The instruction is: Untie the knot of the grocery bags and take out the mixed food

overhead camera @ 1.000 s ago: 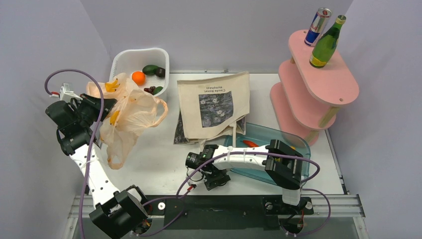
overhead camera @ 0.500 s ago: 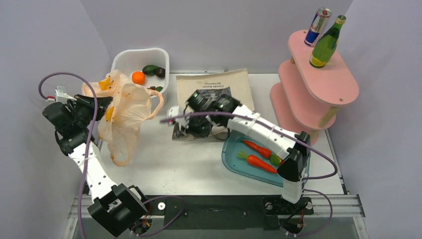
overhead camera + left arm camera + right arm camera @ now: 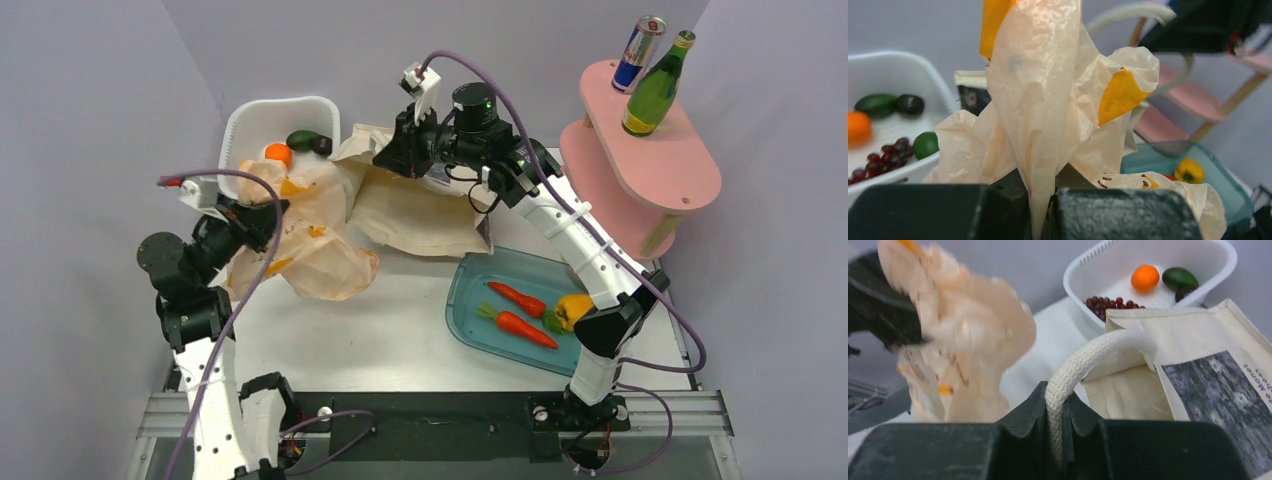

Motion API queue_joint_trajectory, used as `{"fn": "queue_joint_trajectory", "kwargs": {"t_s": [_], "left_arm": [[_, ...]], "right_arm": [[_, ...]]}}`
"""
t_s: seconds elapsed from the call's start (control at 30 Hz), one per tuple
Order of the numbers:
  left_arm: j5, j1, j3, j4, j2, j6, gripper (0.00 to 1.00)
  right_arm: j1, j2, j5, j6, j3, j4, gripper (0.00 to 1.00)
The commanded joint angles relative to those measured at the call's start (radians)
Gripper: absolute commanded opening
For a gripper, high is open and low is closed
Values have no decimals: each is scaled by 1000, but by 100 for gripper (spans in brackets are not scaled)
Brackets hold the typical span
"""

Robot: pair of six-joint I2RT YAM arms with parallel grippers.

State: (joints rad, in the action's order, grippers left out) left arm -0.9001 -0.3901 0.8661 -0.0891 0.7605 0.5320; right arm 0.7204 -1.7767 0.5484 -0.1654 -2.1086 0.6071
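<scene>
The peach-orange plastic bag (image 3: 310, 235) hangs crumpled from my left gripper (image 3: 262, 215), which is shut on a pinch of its film (image 3: 1043, 200). No knot can be made out in the folds. My right gripper (image 3: 388, 155) is shut on the cream rope handle (image 3: 1083, 360) of the canvas tote (image 3: 425, 210) and holds that edge up at the back. Two carrots (image 3: 520, 325) lie in the teal tray (image 3: 455, 300). An avocado (image 3: 302, 138) sits in the white basket (image 3: 235, 120). The can (image 3: 638, 52) and green bottle (image 3: 655, 85) stand on the pink shelf (image 3: 640, 170).
A yellow bell pepper (image 3: 575, 308) lies in the tray beside the carrots. The basket also holds an orange fruit (image 3: 278, 153), grapes (image 3: 1108, 304) and dark fruit. The pink tiered shelf fills the back right. Grey walls close in on three sides.
My right arm swung from the table's front to the tote, shut on its rope handle and lifted it toward the back. My left arm carried the plastic bag higher and to the right.
</scene>
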Motion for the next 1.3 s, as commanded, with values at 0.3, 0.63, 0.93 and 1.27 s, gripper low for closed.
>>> {"fn": "queue_joint_trajectory", "kwargs": {"t_s": [0.3, 0.63, 0.93, 1.27], "left_arm": [[348, 813, 61, 133, 14, -971, 0], [757, 996, -58, -201, 266, -1288, 0], [743, 1008, 19, -16, 469, -1593, 0], [567, 975, 384, 438, 783, -1708, 0]], "right_arm": [[9, 44, 21, -328, -122, -387, 0], [11, 95, 31, -427, -89, -479, 0], [57, 100, 133, -520, -43, -591, 0], [100, 122, 227, -607, 4, -777, 0]]}}
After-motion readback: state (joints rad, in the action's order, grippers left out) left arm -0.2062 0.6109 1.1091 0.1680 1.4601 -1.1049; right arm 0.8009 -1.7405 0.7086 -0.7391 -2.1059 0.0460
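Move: The left gripper has the grocery bag pinched and aims for the canvas tote's mouth, about 15 cm ahead of it, 22 cm to its right and 22 cm below. The white basket stands some 33 cm ahead, 6 cm left and 30 cm below it; the teal tray about 5 cm ahead, 47 cm right and 36 cm below. From the right gripper, already gripping the tote's strap, the mouth lies roughly 12 cm ahead, 6 cm right and 25 cm below. Carry the bag with the left gripper some 20 cm right, first dipping back about 5 cm, then push forward and down about 15 cm each into the tote's mouth, rolling the wrist left side up through about 80 degrees and tipping the closed fingers down. Meanwhile keep the strap gripped with the right, raise it about 14 cm, then also draw it back, its fingers tilting upward. ##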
